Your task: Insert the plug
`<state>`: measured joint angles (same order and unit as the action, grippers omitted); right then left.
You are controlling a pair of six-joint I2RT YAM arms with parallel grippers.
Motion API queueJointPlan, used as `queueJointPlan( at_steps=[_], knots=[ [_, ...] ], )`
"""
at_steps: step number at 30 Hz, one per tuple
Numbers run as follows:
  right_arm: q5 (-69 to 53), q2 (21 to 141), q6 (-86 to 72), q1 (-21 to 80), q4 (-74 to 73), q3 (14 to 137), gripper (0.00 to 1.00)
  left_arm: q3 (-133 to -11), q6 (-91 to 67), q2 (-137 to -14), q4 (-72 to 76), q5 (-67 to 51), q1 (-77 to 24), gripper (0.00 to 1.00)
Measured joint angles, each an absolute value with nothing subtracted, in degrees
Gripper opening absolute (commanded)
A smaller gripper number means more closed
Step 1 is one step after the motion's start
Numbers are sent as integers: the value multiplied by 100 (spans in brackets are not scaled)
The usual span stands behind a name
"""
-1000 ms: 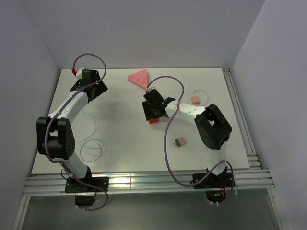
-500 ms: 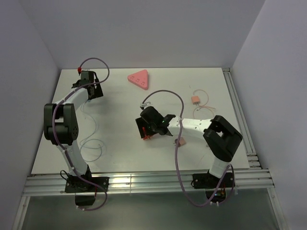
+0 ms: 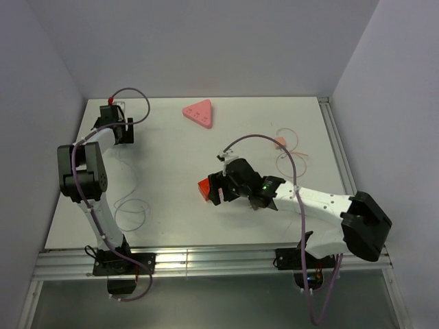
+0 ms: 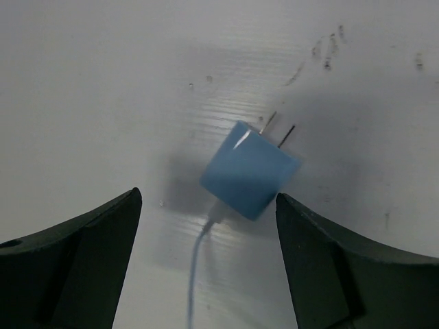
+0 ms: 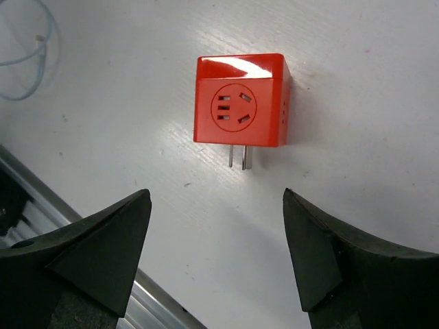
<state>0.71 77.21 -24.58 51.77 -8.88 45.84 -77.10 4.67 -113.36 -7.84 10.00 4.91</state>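
A light-blue plug (image 4: 250, 170) with two metal prongs and a pale cable lies on the white table, seen in the left wrist view. My left gripper (image 4: 208, 199) hangs open above it, one finger on each side, touching nothing. In the top view the left gripper (image 3: 115, 130) is at the far left corner and hides the plug. A red socket cube (image 5: 240, 103) lies with its socket face up and two prongs pointing at my right gripper (image 5: 216, 195), which is open and apart from it. From above, the red cube (image 3: 203, 188) sits just left of the right gripper (image 3: 217, 189).
A pink triangular block (image 3: 199, 113) lies at the far middle. A small pink plug (image 3: 280, 142) with a thin looped cable sits at the far right. The pale cable (image 3: 130, 205) loops on the table's left side. A metal rail (image 3: 206, 259) runs along the near edge.
The right arm swung toward the near side, set the red cube on the table, opened its jaws and drew back. The left gripper moved to the far left corner.
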Motion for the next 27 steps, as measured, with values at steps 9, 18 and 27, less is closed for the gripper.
queueJointPlan(
  at_steps=[9,18,27],
  knots=[
    [-145,6707,-2394,5177,-729,4106,84,-7837,1072,-11701,-655,331,685,80],
    [-158,6318,-2322,5177,-685,3933,84,-8353,1350,-12095,-786,69,617,73],
    [-130,6243,-2311,5177,-694,3889,84,-8750,1402,-12381,-840,73,617,21]
  ],
)
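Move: The blue plug lies just beyond the left hand's open fingers, about 4 cm ahead, 1 cm right and 3 cm below; the pink triangular socket is some 15 cm ahead and 33 cm right of that hand. From the right hand, the red cube it has already let go of sits about 4 cm ahead, 2 cm left and 6 cm below, a brown plug about 2 cm back, 16 cm right and 7 cm below, and the blue plug roughly 30 cm ahead, 38 cm left and 8 cm below. Down first, about 2.5 cm with a small swing left and back right, then level forward some 4 cm, the left hand brings its fingers astride the blue plug, turning about 10 degrees clockwise, and at the end closes them onto the plug's two sides. Meanwhile the right hand backs up and away from the red cube, rising about 4 cm, tilting slightly upward with its fingers still open. ##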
